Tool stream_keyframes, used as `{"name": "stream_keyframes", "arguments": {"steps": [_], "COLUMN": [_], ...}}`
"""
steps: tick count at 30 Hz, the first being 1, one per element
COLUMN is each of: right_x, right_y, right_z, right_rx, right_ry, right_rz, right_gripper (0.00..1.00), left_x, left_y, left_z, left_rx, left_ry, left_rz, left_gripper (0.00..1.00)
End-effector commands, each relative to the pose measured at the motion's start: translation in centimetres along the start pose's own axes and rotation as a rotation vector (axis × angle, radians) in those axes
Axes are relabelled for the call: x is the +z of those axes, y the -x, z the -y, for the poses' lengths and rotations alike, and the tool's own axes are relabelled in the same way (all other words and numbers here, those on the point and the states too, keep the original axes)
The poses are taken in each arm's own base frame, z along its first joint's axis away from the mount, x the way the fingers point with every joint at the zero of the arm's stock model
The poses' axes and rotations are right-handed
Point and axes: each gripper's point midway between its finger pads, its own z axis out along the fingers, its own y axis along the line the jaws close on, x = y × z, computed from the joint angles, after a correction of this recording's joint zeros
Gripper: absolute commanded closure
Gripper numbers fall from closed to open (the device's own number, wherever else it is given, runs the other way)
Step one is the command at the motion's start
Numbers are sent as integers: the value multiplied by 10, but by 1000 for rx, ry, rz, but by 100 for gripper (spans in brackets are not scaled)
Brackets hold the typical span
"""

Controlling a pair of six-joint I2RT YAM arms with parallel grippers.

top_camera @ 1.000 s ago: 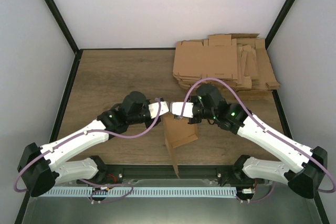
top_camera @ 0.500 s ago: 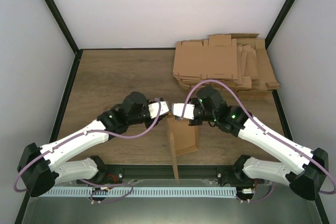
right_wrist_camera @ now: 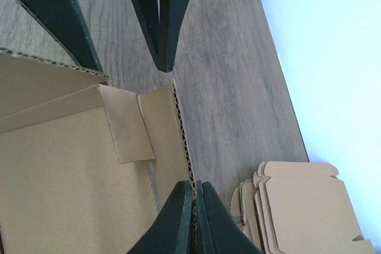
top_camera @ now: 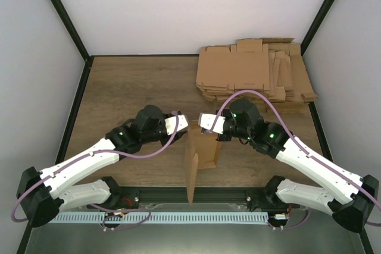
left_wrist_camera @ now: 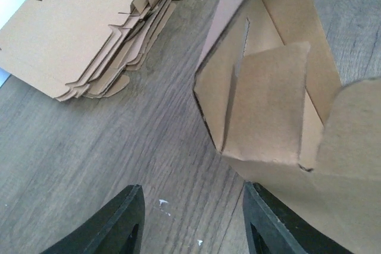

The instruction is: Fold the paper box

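The paper box (top_camera: 201, 157) is a half-folded brown cardboard piece held in the air over the table's front half, with one long flap reaching toward the arm bases. My right gripper (top_camera: 203, 128) is shut on the corrugated top edge of a box wall (right_wrist_camera: 71, 176); in the right wrist view the gripper (right_wrist_camera: 193, 186) has its fingers pressed together on that edge. My left gripper (top_camera: 185, 122) hovers just left of the box, open. In the left wrist view this gripper (left_wrist_camera: 191, 190) has only bare table between its fingers, and the box (left_wrist_camera: 280, 105) is to their right.
A pile of flat cardboard blanks (top_camera: 256, 77) lies at the back right of the wooden table (top_camera: 125, 93), and also shows in the wrist views as the pile (left_wrist_camera: 77, 34) and the pile (right_wrist_camera: 303, 206). Black frame posts and white walls enclose the table.
My left gripper has opened and let go of the box, drawing slightly left. The box has turned in the right gripper's hold, its long flap swinging leftward.
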Motion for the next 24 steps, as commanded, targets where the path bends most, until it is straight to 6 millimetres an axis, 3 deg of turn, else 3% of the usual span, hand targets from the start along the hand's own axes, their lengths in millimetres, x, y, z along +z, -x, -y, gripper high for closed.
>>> {"name": "stream_keyframes", "arguments": {"steps": [1, 5, 14, 19, 24], "right_x": [-8, -6, -4, 0, -8], "right_y": [13, 8, 7, 0, 1], "right_z": [15, 17, 25, 47, 79], "right_rx": [26, 32, 34, 26, 28], "right_ry": [-57, -65, -85, -174, -313], "right_rz": [31, -1, -28, -102, -151], "right_gripper": [99, 99, 99, 99, 99], "left_x": [-11, -23, -65, -91, -120], "left_y": [9, 13, 30, 54, 84], "left_z": [-4, -7, -24, -48, -71], "left_rx": [-9, -32, -181, -438, -768], "left_ry": [16, 37, 134, 230, 272], "left_rz": [21, 31, 78, 202, 377], "left_gripper": [49, 46, 8, 0, 0]}}
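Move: The box stands on end, its wall edge already between the right fingers. Its middle is some 6 cm to the right of the left hand, 6 cm back and 5 cm lower; the nearly half-open left fingers hold nothing. The flat cardboard stack lies about 19 cm ahead of the left hand, 25 cm to its right and 18 cm down. From the right hand, the box's middle is about 7 cm back, 1 cm left and 10 cm below. Take the empty left gripper away from the box corner, up about 10 cm and some 5 cm to the left, opening its fingers fully and swinging the wrist counter-clockwise as it rises. Keep the right fingers shut on the wall edge and carry the box forward about 4 cm, mostly late on, turning roughly 10 degrees clockwise. ##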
